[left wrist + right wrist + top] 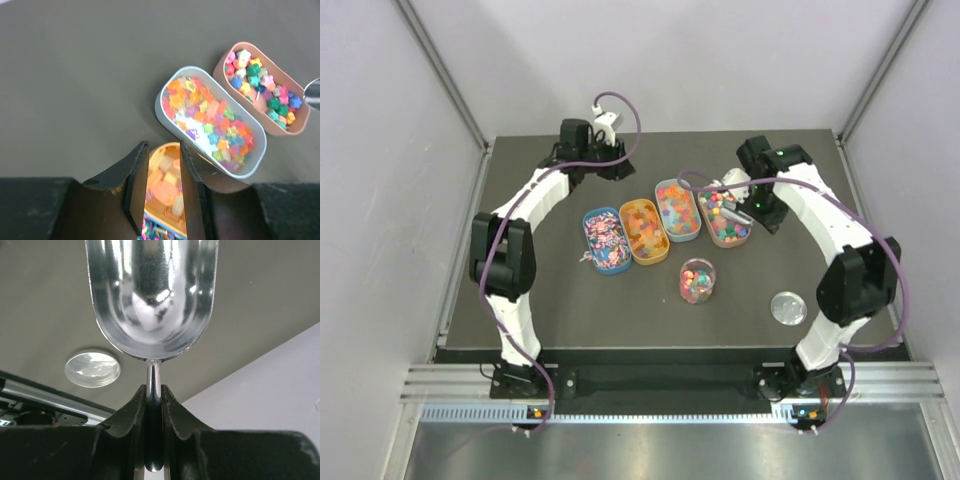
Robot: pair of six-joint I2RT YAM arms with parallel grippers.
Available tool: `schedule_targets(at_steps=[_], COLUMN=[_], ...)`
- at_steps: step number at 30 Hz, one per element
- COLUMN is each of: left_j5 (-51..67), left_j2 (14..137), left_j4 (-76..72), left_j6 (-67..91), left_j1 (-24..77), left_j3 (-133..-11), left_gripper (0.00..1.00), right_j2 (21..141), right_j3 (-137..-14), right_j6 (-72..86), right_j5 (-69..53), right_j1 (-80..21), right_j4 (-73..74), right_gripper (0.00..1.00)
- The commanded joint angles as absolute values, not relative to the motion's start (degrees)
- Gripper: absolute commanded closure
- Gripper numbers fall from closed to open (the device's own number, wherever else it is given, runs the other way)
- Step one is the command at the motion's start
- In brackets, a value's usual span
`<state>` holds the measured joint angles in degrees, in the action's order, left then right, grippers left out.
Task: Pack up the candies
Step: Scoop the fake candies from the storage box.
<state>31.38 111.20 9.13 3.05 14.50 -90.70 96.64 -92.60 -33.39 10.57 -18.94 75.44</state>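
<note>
The candies fill four oval trays in a row: pink-purple ones in a blue tray [588, 232], orange gummies [643, 230] in an orange tray, mixed stars [212, 120] in a blue tray [159, 107] and larger stars [260, 82] in an orange tray [220, 65]. More candies sit in the clear jar [697, 281]. My right gripper [154, 390] [742, 203] is shut on the handle of a shiny metal scoop [152, 295], held over the rightmost tray; its bowl looks empty. My left gripper [163, 146] [610, 168] hovers open behind the trays, holding nothing.
The jar's round lid [787, 307] [92, 368] lies on the dark mat toward the front right. Grey walls enclose the table on three sides. A metal rail runs along the near edge by the arm bases.
</note>
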Motion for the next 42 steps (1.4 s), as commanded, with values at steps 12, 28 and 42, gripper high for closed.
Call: schedule_targets(at_steps=[12, 28, 42], left_j5=[21.9, 20.7, 22.6], left_j2=[117.2, 130.2, 138.0], left_j4=[8.6, 4.6, 2.1], left_j6=[2.1, 1.8, 3.1], left_j1=[15.8, 20.8, 23.1], left_j3=[-99.2, -109.0, -116.5], left_gripper=[0.61, 0.59, 0.59], right_j2=[100.7, 106.3, 104.7], right_j3=[-112.3, -103.8, -97.1], right_j6=[-39.6, -35.2, -35.8], right_j5=[9.3, 21.0, 21.5], right_j1=[-25.6, -27.1, -23.4], right_j4=[84.7, 84.9, 85.0], right_gripper=[1.0, 1.0, 1.0])
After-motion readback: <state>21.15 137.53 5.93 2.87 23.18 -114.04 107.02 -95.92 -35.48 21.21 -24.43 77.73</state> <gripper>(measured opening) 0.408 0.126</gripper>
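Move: The pink candy box lies about 11 cm ahead and 11 cm to the left of the right gripper, some 14 cm below it, with the already held scoop reaching out over it. From that hand, the gray-blue box stands 14 cm ahead and 26 cm left, the clear jar 8 cm back and 21 cm left. From the left gripper, the pink box is roughly 28 cm right and 6 cm back. Keep the right grip on the scoop; swing it up, forward and left about 8 cm above the pink box, then back right and down, tipping the hand's left side down some 15 degrees to dip the bowl towards the candies. Meanwhile bring the left gripper, partly open, right, down and forward beyond the gray-blue box's far end, towards the pink box, with a brief swing back left on the way. ##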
